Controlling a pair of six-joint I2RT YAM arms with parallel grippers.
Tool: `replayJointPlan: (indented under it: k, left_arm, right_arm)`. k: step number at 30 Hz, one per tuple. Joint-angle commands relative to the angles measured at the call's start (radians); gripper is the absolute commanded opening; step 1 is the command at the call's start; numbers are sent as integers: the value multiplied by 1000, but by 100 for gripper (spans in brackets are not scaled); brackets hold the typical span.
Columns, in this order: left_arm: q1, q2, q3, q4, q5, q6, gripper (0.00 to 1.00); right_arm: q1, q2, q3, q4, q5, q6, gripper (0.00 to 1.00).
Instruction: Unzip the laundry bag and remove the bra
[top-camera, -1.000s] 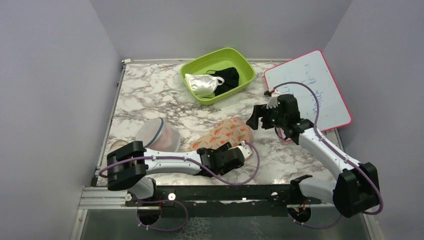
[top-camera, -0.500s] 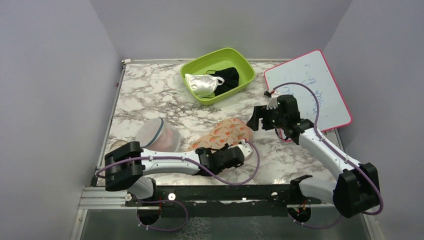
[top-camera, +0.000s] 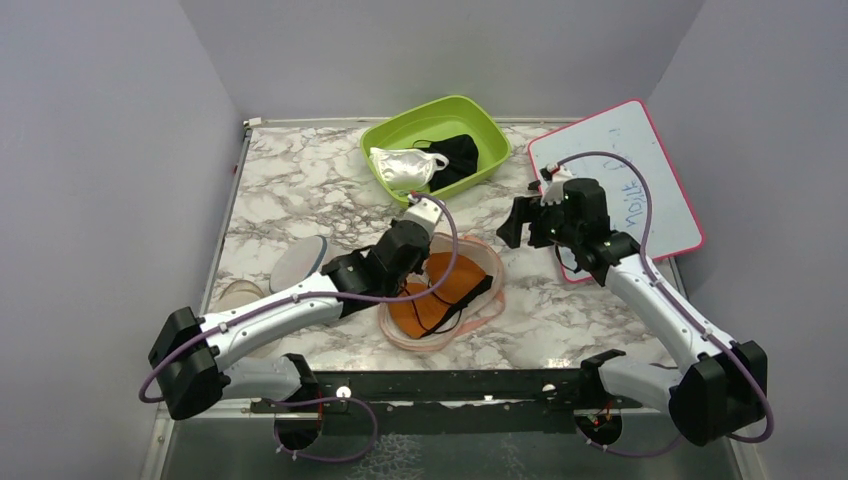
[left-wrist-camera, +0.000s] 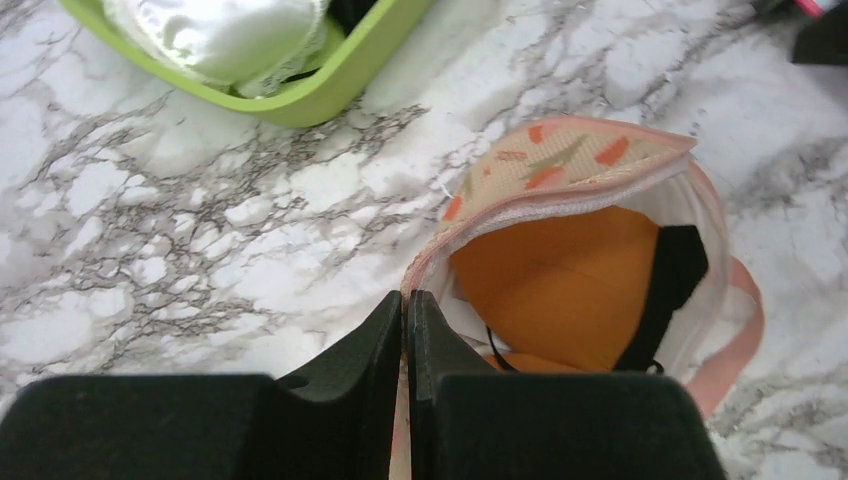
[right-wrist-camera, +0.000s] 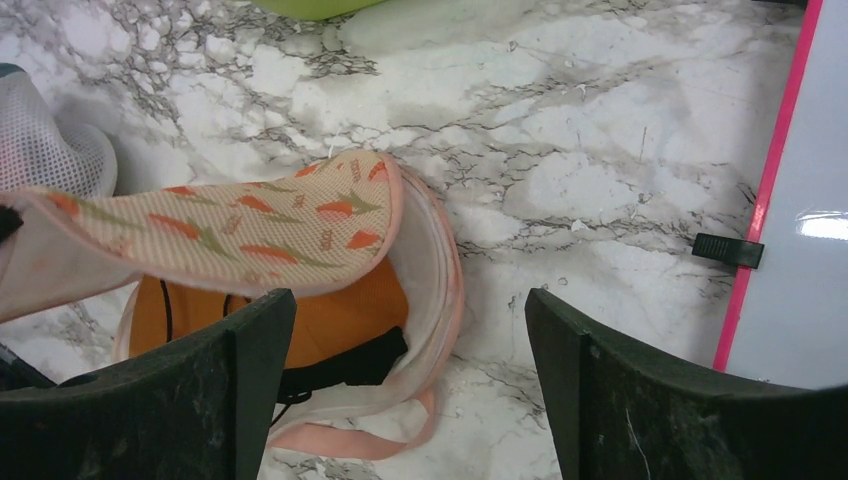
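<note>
The laundry bag (top-camera: 478, 312) lies open in the middle of the table. My left gripper (top-camera: 418, 230) is shut on the pink edge of its flowered top flap (left-wrist-camera: 560, 165) and holds the flap lifted; the gripper (left-wrist-camera: 405, 300) pinches the edging. The orange bra (top-camera: 440, 290) with black straps lies inside the bag, and also shows in the left wrist view (left-wrist-camera: 560, 290) and the right wrist view (right-wrist-camera: 330, 320). My right gripper (top-camera: 517, 224) is open and empty, hovering just right of the bag; between its jaws (right-wrist-camera: 410, 380) I see the bag's right rim (right-wrist-camera: 440, 290).
A green bin (top-camera: 480, 130) with a shiny white garment (top-camera: 405, 168) and black cloth (top-camera: 460, 152) stands at the back. A pink-framed whiteboard (top-camera: 625, 170) lies at the right. A mesh dome (top-camera: 300, 262) sits left of the bag, partly under the left arm.
The left arm swung from the bag's near end to its far side. The bag, closed before, now lies open with its flap raised and the bra showing. The right gripper rose slightly.
</note>
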Motion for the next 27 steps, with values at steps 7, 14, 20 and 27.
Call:
replayJointPlan:
  k: [7,14,20,27]
  left_arm:
    - [240,4,8,25,102,-45,0]
    - [383,24,-2,6,104,-50,0]
    - [452,76,15,-2,104,-38,0]
    - [463,115,55,-23,88,-15,14]
  right_arm:
    - [0,82,30,-43,-131,-22,84]
    - [0,138,3,-13,-231,-14,84]
    - [0,151,-48,54,-286,10,83]
    - [0,202,-69,56,-299,-11,82]
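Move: Between the left hand's shut fingers is the laundry bag's lid; the bare table it is taken to lies about 9 cm ahead, 12 left and 19 below. The green tray's middle is some 20 cm straight ahead, the bra about 8 back and 3 right, the mesh bag roughly 5 back and 23 left. From the right hand the bra lies around 11 cm back, 16 left and 14 below; the whiteboard is 10 ahead and 23 right. Swinging the pinched lid off the bag, the left hand sweeps about 12 cm left and 9 forward, level at first and sinking some 4 cm near the end, while turning roughly 25 degrees counter-clockwise and keeping its grip. The empty right hand, fingers still wide open, drops about 6 cm and eases left and back towards the bra, tipping further down without touching it. ##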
